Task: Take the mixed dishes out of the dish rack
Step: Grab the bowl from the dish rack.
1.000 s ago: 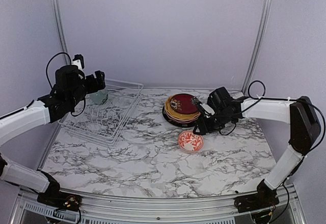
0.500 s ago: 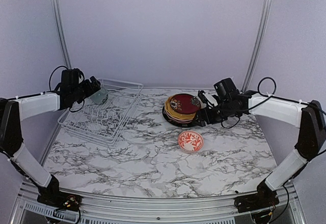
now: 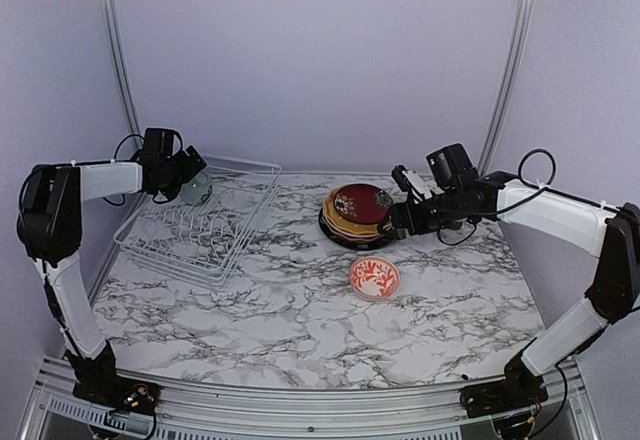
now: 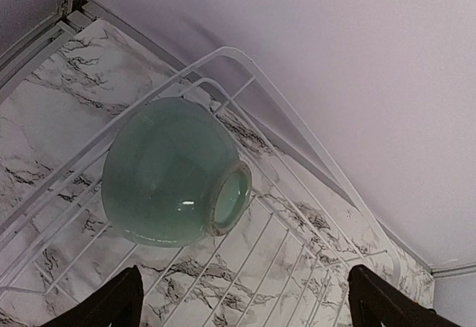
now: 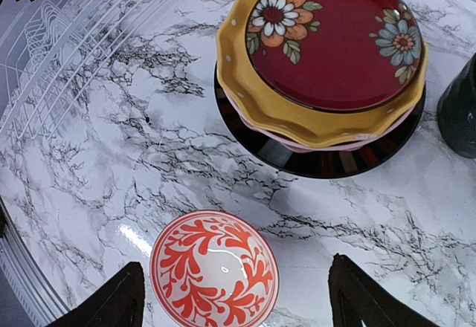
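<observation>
The white wire dish rack [image 3: 205, 228] stands at the table's left. A pale green bowl [image 4: 171, 175] lies on its side in the rack's far left corner. My left gripper [image 3: 186, 172] hovers just short of that bowl, jaws wide open and empty, with the fingertips [image 4: 111, 305] below it in the left wrist view. A stack of plates [image 3: 358, 215] sits right of centre, with the dark red floral plate [image 5: 335, 41] on top of the orange-yellow, pink and black ones. A red-and-white patterned bowl [image 5: 214, 271] rests upright on the table. My right gripper [image 3: 400, 217] hangs open above it, holding nothing.
A dark teal mug [image 5: 461, 115] stands right beside the plate stack, at the right edge of the right wrist view. The rack's upright prongs [image 3: 190, 228] fill its middle. Back wall and frame posts [image 3: 118, 60] close in behind the rack.
My right gripper opened wider and rose almost straight up; the red-and-white bowl stays on the table. The left arm stretched out toward the green bowl in the rack's far corner.
</observation>
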Available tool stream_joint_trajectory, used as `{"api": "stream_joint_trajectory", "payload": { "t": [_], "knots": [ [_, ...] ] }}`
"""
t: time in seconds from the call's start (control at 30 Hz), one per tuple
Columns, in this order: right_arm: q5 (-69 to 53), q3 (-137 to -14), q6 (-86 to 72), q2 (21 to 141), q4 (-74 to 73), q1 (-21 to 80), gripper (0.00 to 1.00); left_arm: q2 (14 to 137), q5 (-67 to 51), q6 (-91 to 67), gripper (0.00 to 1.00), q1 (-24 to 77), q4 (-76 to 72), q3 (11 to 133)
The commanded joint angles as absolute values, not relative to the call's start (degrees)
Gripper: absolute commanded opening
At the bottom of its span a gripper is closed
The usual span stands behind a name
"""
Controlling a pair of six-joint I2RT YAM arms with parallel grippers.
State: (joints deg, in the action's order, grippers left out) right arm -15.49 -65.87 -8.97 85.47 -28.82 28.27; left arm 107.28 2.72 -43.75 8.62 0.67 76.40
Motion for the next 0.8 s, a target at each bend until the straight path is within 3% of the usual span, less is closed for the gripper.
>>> {"api": "stream_joint_trajectory", "payload": {
  "t": [0.0, 0.3, 0.77],
  "knots": [
    [-15.4, -67.0, -9.1, 83.9, -29.9, 28.2, 0.82, 112.3, 6.3, -44.3, 0.99, 8.3, 12.5, 84.7],
    [-16.2, -67.0, -8.9, 84.2, -29.6, 28.2, 0.82, 117.1, 7.9, -38.8, 0.99, 8.0, 19.4, 90.1],
    [-16.5, -67.1, -9.0, 83.8, -29.9, 28.2, 0.81, 119.2, 9.1, -35.7, 0.99, 7.4, 18.1, 90.9]
  ]
}}
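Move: The green bowl in the rack lies about 6 cm ahead of the open left hand, 2 cm to its left and some 9 cm below it. The rack's middle is some 5 cm back, 3 cm to the right and 12 cm down; its far left corner is about 12 cm ahead, straight on, and 5 cm down. From the right hand the bowl is roughly 26 cm ahead, 67 cm to the left and 10 cm below. No touch on the bowl yet: the left hand closes in on it, first easing forward about 2 cm, then sinking roughly 5 cm into the rack's far end while drifting left some 2.5 cm. The wrist tips down about 13 degrees and rolls its left side up nearly as much, then the hand settles with the fingers still wide open. ##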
